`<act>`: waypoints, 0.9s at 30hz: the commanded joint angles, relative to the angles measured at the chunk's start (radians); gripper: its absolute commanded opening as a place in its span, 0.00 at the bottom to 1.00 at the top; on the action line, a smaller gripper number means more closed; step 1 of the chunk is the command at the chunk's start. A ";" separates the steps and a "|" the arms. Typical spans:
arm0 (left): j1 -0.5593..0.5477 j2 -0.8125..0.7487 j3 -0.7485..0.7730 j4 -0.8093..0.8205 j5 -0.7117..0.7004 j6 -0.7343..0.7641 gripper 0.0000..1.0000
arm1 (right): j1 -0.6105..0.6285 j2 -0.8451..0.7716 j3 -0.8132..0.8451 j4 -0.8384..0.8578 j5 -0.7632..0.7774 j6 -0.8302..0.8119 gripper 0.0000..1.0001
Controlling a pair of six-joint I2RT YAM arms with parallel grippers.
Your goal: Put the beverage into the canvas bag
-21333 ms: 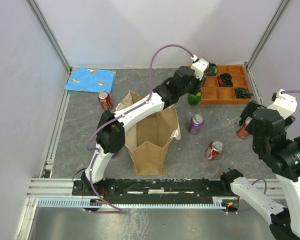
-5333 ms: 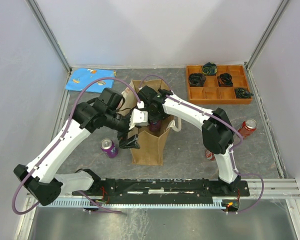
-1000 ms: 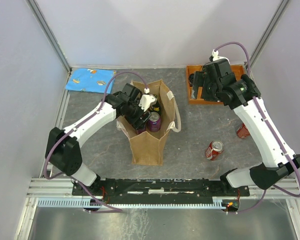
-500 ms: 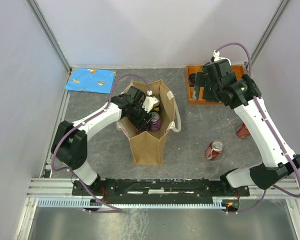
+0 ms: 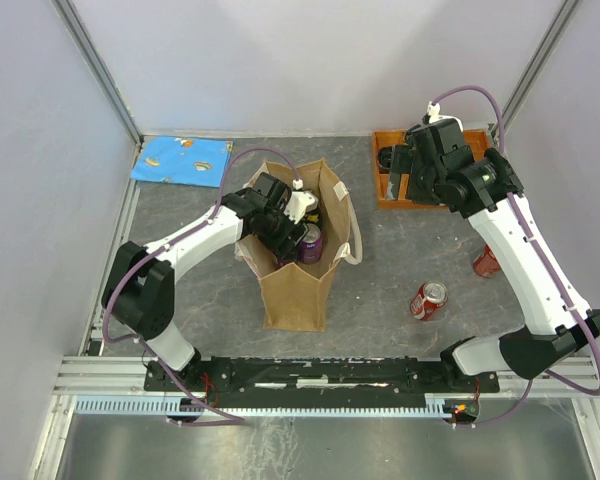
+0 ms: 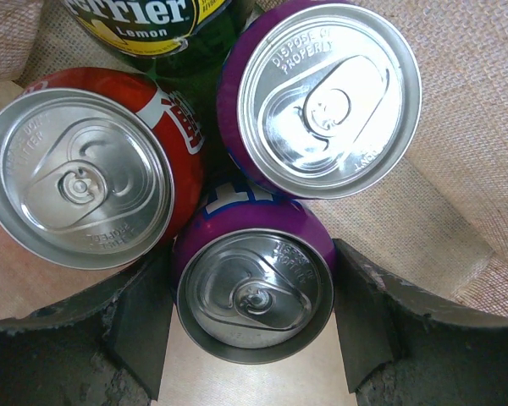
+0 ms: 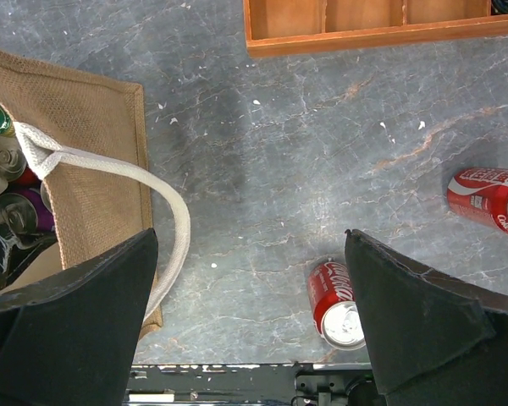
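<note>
The tan canvas bag (image 5: 298,290) stands open in the middle of the table, its cream rope handle (image 7: 165,211) hanging over the right side. My left gripper (image 6: 252,317) reaches down inside it, opening around an upright purple can (image 6: 254,292), one dark finger (image 6: 140,313) on each side. Beside that can in the bag stand a second purple can (image 6: 326,101), a red can (image 6: 80,178) and a green Perrier bottle (image 6: 169,34). My right gripper (image 7: 250,321) hangs open and empty, high above the table right of the bag.
A red can (image 5: 428,299) stands on the grey table right of the bag, and another red can (image 5: 485,262) stands near the right wall. A wooden compartment tray (image 5: 420,200) sits at the back right, a blue cloth (image 5: 182,160) at the back left.
My left arm has moved across from near the tray and down, with the gripper and purple can now inside the bag's mouth. The right arm has swung from the right side towards the tray.
</note>
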 commanded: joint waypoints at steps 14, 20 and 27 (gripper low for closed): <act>0.001 -0.063 0.142 -0.044 0.003 -0.040 0.99 | -0.024 -0.011 -0.017 -0.009 -0.020 -0.014 0.99; 0.001 -0.123 0.234 -0.093 0.054 -0.049 0.99 | -0.054 -0.013 -0.079 -0.040 -0.049 -0.010 0.99; 0.003 -0.279 0.222 -0.013 0.096 -0.125 0.99 | -0.125 -0.080 -0.333 -0.071 -0.174 0.006 0.99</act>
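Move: The left fingers still hold a purple can inside the canvas bag, its middle about 3 cm below them; the red can stands some 7 cm ahead of the hand, the second purple can 7 cm right and 3 ahead, the bottle 7 right and 9 ahead. For the right hand, the near Coke is about 11 cm back, 7 right and 25 below; the far Coke some 2 back and 21 right, the bag 20 left, level. Left hand releases the purple can, rising about 12 cm; right hand sinks 8 cm towards the near Coke. ##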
